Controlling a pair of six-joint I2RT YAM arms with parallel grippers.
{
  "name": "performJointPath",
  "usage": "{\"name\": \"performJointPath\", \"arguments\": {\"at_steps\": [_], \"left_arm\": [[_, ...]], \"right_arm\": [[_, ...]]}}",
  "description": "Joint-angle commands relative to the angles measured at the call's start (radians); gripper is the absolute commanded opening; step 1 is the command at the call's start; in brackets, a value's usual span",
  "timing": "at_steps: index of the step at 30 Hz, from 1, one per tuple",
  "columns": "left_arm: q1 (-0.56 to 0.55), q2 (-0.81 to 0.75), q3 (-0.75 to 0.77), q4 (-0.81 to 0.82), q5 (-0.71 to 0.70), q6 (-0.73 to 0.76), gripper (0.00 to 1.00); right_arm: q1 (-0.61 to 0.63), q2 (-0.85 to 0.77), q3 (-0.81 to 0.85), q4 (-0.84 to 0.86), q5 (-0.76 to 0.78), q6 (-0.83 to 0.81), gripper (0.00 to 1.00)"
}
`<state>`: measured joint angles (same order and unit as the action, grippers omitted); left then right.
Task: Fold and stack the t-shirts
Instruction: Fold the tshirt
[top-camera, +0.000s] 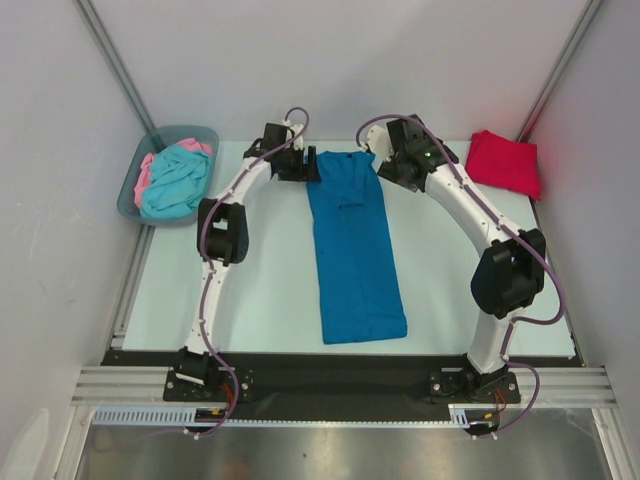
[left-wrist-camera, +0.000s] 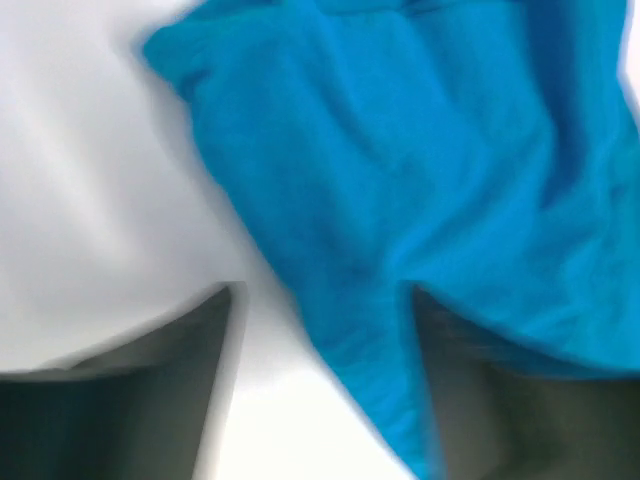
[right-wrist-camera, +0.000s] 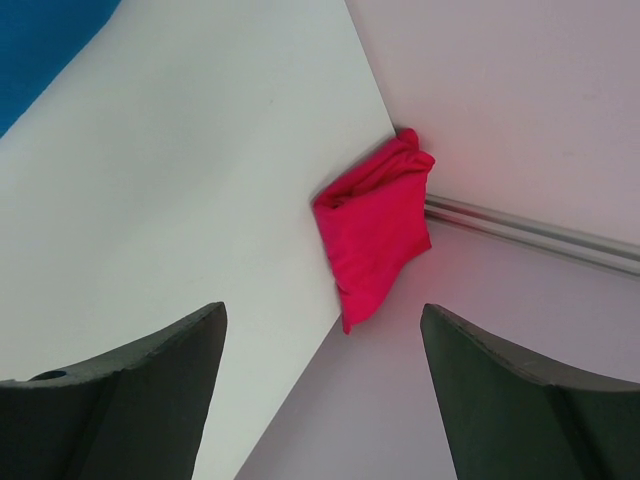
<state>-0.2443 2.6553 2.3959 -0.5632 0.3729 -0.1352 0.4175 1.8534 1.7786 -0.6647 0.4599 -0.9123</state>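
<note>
A deep blue t-shirt (top-camera: 355, 250) lies in a long narrow strip down the middle of the table. My left gripper (top-camera: 306, 166) sits at its far left corner. In the left wrist view, which is blurred, that gripper (left-wrist-camera: 320, 300) has its jaws apart, with the blue cloth's (left-wrist-camera: 420, 150) edge running between them. A bright red t-shirt (top-camera: 504, 162) lies in a compact bundle at the far right corner. My right gripper (top-camera: 438, 158) hovers between the two shirts. In its wrist view the right gripper (right-wrist-camera: 325, 320) is open and empty, facing the red shirt (right-wrist-camera: 375, 230).
A grey-blue plastic bin (top-camera: 130, 200) stands at the far left, holding a turquoise shirt (top-camera: 178, 182) and a pink one (top-camera: 146, 172). Grey walls close in the table on three sides, with a metal rail (right-wrist-camera: 520, 230) behind the red shirt.
</note>
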Motion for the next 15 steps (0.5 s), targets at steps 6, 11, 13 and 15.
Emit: {"name": "performJointPath", "arguments": {"at_steps": [6, 11, 13, 15], "left_arm": [[0.016, -0.147, -0.059, -0.044, 0.067, 0.052, 1.0], [0.016, -0.239, -0.115, -0.069, 0.038, 0.155, 1.0], [0.016, -0.277, -0.124, -0.096, 0.015, 0.206, 1.0], [0.016, -0.307, -0.15, -0.11, -0.005, 0.242, 1.0]], "right_arm": [[-0.043, 0.033, -0.064, -0.039, -0.124, 0.093, 0.85], [-0.104, 0.197, 0.037, -0.033, -0.21, 0.161, 0.22], [-0.114, 0.246, 0.143, -0.039, -0.228, 0.193, 0.0], [-0.123, 0.312, 0.208, -0.038, -0.263, 0.205, 0.0]]}}
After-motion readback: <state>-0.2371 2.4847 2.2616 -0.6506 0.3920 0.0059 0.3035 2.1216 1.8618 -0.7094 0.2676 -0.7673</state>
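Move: Ahead and to the left of the high right hand lies the folded blue t-shirt's far right corner, about 20 cm out, 10 cm to the left and 22 cm below; the red cloth is some 17 cm ahead and 27 cm to the right, at table height. The left hand, already half open, sits low at the shirt's left edge, its far left corner about 7 cm ahead, 1 cm to the right and 2 cm below. Dropping about 12 cm beside the shirt's right edge, the right hand ends by pushing some 3 cm forward, towards the far right corner, while its fingers shut fully on nothing and it tips further down. Meanwhile the left opens wide and draws clear of the shirt's left edge, up about 4 cm and back 3, drifting a little left. ##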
